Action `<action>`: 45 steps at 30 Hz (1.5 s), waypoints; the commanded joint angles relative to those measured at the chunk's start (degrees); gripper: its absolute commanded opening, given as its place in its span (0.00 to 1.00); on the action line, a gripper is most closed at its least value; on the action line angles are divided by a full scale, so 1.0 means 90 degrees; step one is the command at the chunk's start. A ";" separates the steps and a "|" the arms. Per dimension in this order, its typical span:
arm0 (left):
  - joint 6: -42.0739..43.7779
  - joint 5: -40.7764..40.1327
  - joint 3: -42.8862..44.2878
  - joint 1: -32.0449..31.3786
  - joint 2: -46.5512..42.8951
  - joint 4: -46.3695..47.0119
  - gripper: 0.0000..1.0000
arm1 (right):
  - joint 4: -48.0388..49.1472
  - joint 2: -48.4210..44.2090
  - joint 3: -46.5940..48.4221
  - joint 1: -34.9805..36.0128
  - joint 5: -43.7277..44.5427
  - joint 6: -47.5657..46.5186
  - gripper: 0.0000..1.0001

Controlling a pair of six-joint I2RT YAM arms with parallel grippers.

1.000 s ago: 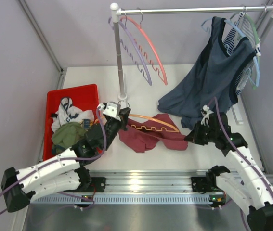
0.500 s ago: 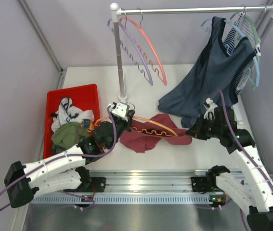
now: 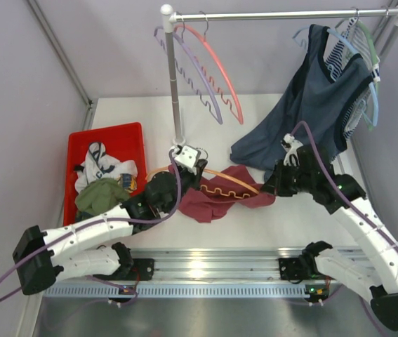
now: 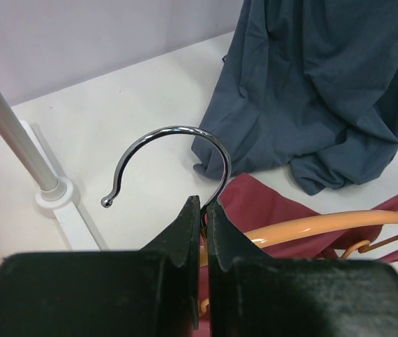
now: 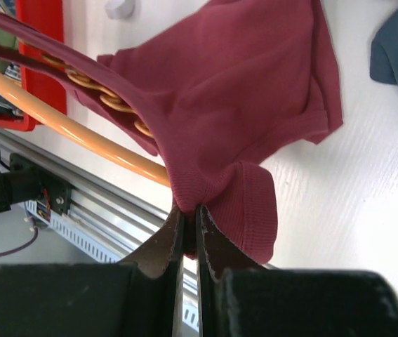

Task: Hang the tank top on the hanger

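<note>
The maroon tank top (image 3: 213,202) lies bunched on the table between the arms, with the orange hanger (image 3: 228,176) threaded partly through it. My left gripper (image 3: 199,170) is shut on the neck of the hanger's metal hook (image 4: 165,132); in the left wrist view the jaws (image 4: 203,204) pinch the wire just above the orange arm (image 4: 325,227). My right gripper (image 3: 269,188) is shut on a folded edge of the tank top (image 5: 255,84) at its right end. In the right wrist view that gripper (image 5: 189,208) grips the cloth beside the hanger's arm (image 5: 79,133), and the wavy bar passes inside the fabric.
A red bin (image 3: 125,139) with an olive garment and white cloth sits at the left. The rack's pole (image 3: 174,84) stands behind my left gripper, with pink and lilac hangers (image 3: 213,70) on it. A dark blue-grey top (image 3: 297,119) hangs at the right, its hem on the table.
My left gripper has carried the hanger's hook right. My right gripper has moved left and back with the tank top's edge, drawing the cloth along the hanger.
</note>
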 commanded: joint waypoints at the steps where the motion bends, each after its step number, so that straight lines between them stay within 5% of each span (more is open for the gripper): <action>1: -0.0023 -0.0071 0.0371 -0.0215 0.0112 0.0593 0.00 | 0.0218 0.0123 0.0589 0.0230 0.0348 0.0161 0.00; 28: 0.0271 -0.1302 0.1494 -0.1544 0.0972 0.0935 0.00 | 0.0091 0.0798 0.2347 0.1002 0.0670 0.0151 0.01; 37: 0.0105 -0.0571 0.2508 -0.1553 0.0698 -0.0478 0.00 | 0.0149 0.0427 0.3147 0.1002 0.0466 -0.0940 0.59; 45: -0.0188 0.0202 0.4452 -0.1543 0.0874 -0.2658 0.00 | 0.0248 -0.0052 0.3606 0.1002 -0.0119 -0.2181 0.75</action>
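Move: The right hand already pinches the tank top's shoulder strap, with the hanger's free end some 2 cm to its left. The maroon body lies about 13 cm to that hand's left, level fore and aft and 13 cm lower; the grey garment's hem is 12 cm ahead, 3 cm right and 17 cm below. The left hand holds the hanger under its hook, that free end being about 19 cm right, 7 cm back and 4 cm below. Right hand lifts the strap, releases it, rising 20 cm altogether; left carries the hanger right, then up 15 cm. ##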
